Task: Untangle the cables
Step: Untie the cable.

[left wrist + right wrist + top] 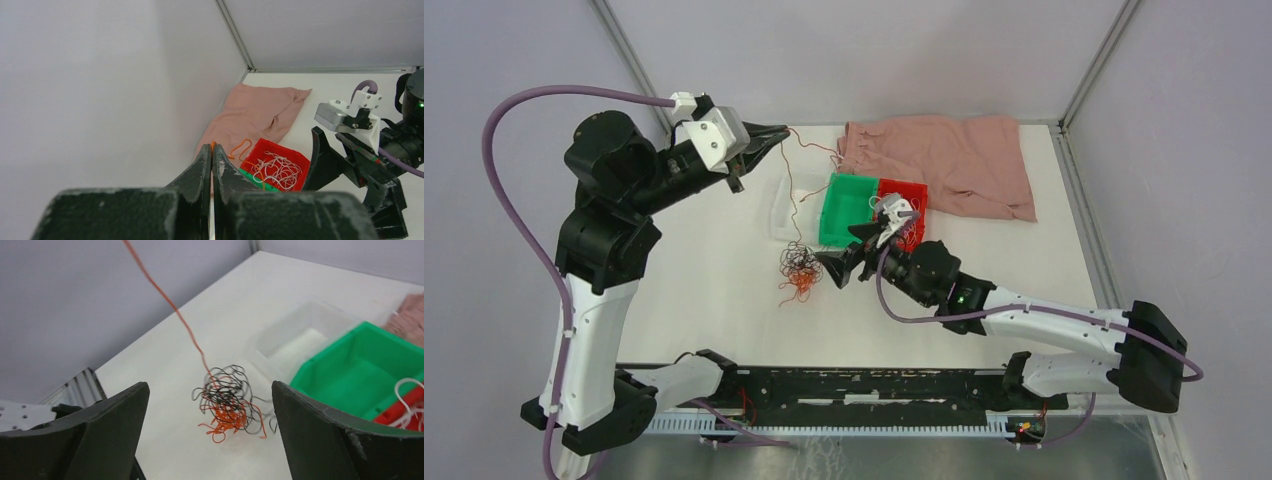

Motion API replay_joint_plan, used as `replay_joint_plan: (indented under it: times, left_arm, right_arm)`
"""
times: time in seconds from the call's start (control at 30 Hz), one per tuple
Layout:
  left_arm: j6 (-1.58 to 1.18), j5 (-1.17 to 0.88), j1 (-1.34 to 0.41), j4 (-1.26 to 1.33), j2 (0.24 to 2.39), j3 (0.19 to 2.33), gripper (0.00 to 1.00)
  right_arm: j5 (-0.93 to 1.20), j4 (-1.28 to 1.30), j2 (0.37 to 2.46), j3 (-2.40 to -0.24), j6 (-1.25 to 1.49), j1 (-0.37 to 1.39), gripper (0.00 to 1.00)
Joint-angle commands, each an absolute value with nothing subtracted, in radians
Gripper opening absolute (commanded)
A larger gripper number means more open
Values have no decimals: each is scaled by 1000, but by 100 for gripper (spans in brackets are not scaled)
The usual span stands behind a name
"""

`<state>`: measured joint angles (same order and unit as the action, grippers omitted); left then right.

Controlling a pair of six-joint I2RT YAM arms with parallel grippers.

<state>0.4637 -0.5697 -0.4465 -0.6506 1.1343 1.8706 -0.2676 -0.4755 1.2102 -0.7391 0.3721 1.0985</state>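
A fist-sized tangle of black and orange cables sits at the table's middle. One orange strand rises taut from it to my left gripper, which is held high at the back left and is shut partway along the strand. My right gripper stands wide open just right of the tangle, with the tangle ahead between its fingers and apart from both. Loose white cables lie in the red bin.
A green bin stands against the red one, with a clear shallow tray to its left. A pink cloth lies at the back right. Enclosure walls stand on three sides.
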Motion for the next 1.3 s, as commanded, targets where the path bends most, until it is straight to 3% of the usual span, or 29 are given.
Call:
replay_joint_plan:
  times: [0.0,0.37,0.57,0.87,1.27]
  left_arm:
    - [470,-612,-450,-626,1115,1864,3]
    - [438,-637,-450,-634,1117,1890,3]
    - [359,-692,-450,-648,1137,1969,3]
    - [334,-624,-451,-595,1137,2037,3]
    - [544,-396,-449,-407,1131,2140,3]
  right_arm:
    - [-24,-417,1215,-851,256,1101,99]
    - [-73,-475,1444,-1035,243,1101,92]
    - [-81,-518,1530,-1028,288,1094,74]
    - [-147,-687,1675,-864,468,1093,73]
    - [-219,-743,1822,-796,590,1093,70]
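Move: The cable bundle dangles from the left hand's orange strand, about 9 cm to the left of the open right hand, 5 cm ahead of it and roughly 19 cm lower. The green bin lies some 20 cm straight ahead of the right hand, the clear bin 20 cm ahead and 11 cm to its left, both about 24 cm below. From the left hand, the bundle hangs about 46 cm below, some 2 cm ahead and 2 cm to the right. The dangling bundle is met by the right hand, which first draws back and up a few centimetres while swinging left, then sinks steeply to end about 7 cm left and 19 cm lower. Its fingers tip down and narrow from wide to part-open around the tangle. The left hand keeps its pinch on the orange strand, pauses, then lifts about 9 cm, easing back and slightly left. ##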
